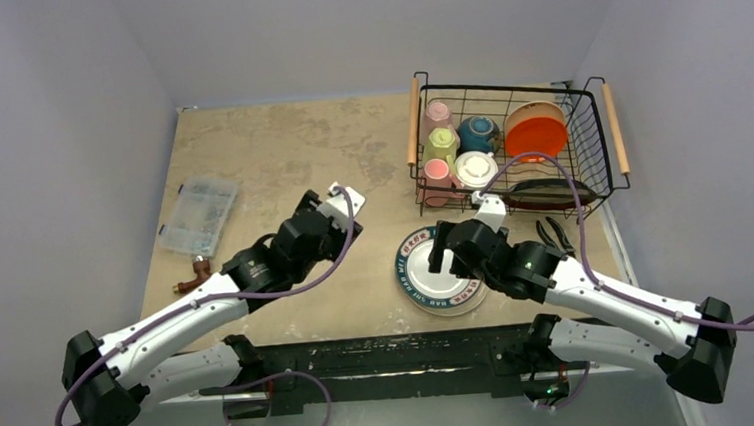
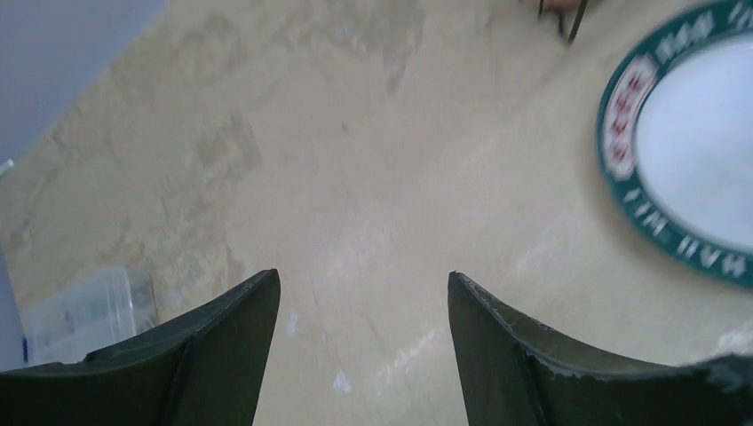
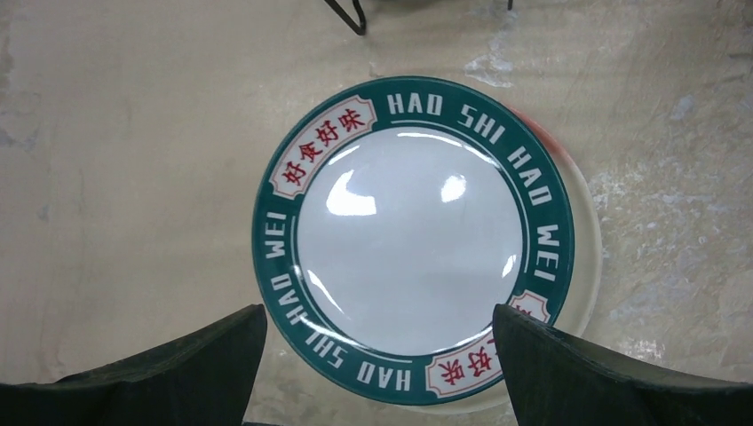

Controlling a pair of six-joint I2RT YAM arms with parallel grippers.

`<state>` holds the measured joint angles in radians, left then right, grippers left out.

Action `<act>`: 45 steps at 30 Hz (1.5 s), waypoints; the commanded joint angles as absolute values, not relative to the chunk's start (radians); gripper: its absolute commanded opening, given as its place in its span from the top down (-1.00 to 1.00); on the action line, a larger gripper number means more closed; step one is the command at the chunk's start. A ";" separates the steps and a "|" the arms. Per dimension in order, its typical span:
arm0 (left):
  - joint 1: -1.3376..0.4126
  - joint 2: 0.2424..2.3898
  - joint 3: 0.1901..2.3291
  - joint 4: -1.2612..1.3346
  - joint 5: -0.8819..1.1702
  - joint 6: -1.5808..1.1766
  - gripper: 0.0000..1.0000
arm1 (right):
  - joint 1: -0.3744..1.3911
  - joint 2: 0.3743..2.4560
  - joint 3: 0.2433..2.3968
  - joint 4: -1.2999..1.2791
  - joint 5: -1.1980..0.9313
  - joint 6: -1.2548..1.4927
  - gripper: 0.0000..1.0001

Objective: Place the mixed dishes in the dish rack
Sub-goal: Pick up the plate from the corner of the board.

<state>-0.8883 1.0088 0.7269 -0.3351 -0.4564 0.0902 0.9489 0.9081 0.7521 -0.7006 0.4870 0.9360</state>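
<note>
A white plate with a blue-green lettered rim (image 3: 408,240) lies on the table on top of a cream plate (image 3: 588,266) that peeks out on the right. My right gripper (image 3: 377,312) hangs open straight above them and holds nothing; from above, the right gripper (image 1: 446,253) covers part of the plate (image 1: 428,285). The left gripper (image 1: 345,197) stands open over bare table to the left of the plates, and the left gripper (image 2: 364,277) is empty. The dish rack (image 1: 613,126) at the back right holds several mugs (image 1: 440,143), a teal bowl (image 1: 479,131) and a red-orange plate (image 1: 535,132).
Black pliers (image 1: 555,233) lie between the rack and my right arm. A clear plastic compartment box (image 1: 200,215) sits at the table's left edge, with a small brown object (image 1: 193,277) just in front of it. Walls close in on both sides.
</note>
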 commanded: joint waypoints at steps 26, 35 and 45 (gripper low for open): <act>-0.838 0.932 1.049 -0.246 -0.461 0.086 -0.37 | 0.664 0.845 0.352 -0.329 0.247 1.076 -0.22; -0.740 0.852 0.917 -0.246 -0.461 0.086 -0.37 | 0.656 0.877 0.265 -0.216 0.246 1.122 0.07; -0.609 0.838 0.881 -0.246 -0.461 0.086 -0.37 | 0.656 0.817 0.326 -0.201 0.231 0.994 1.00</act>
<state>-0.6525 0.8494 0.8959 -0.2749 -0.4538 0.0898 0.6559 0.8402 0.2970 -0.1574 0.2352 1.1034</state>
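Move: Nearly straight below the open right hand lies the green-rimmed plate, its middle about 12 cm down, 3 cm ahead and 1 cm left. Under it sits the cream plate, 1 cm ahead and 1 cm right of the hand; the near pink mug in the rack stands 19 cm ahead with no sideways offset, and the shears lie 6 cm ahead, 22 cm right. From the left hand the green-rimmed plate is about 21 cm right, 3 cm back and 14 cm down. Dropping about 10 cm while swinging 7 cm right to the green plate's right rim, the right hand then works some 4 cm back left, rolling its left side up. The fingers shut and pinch that rim, then it rises about 2 cm with a little forward and left. Meanwhile the empty left hand climbs some 18 cm, sinks 5 and drifts left, away from the plates. ##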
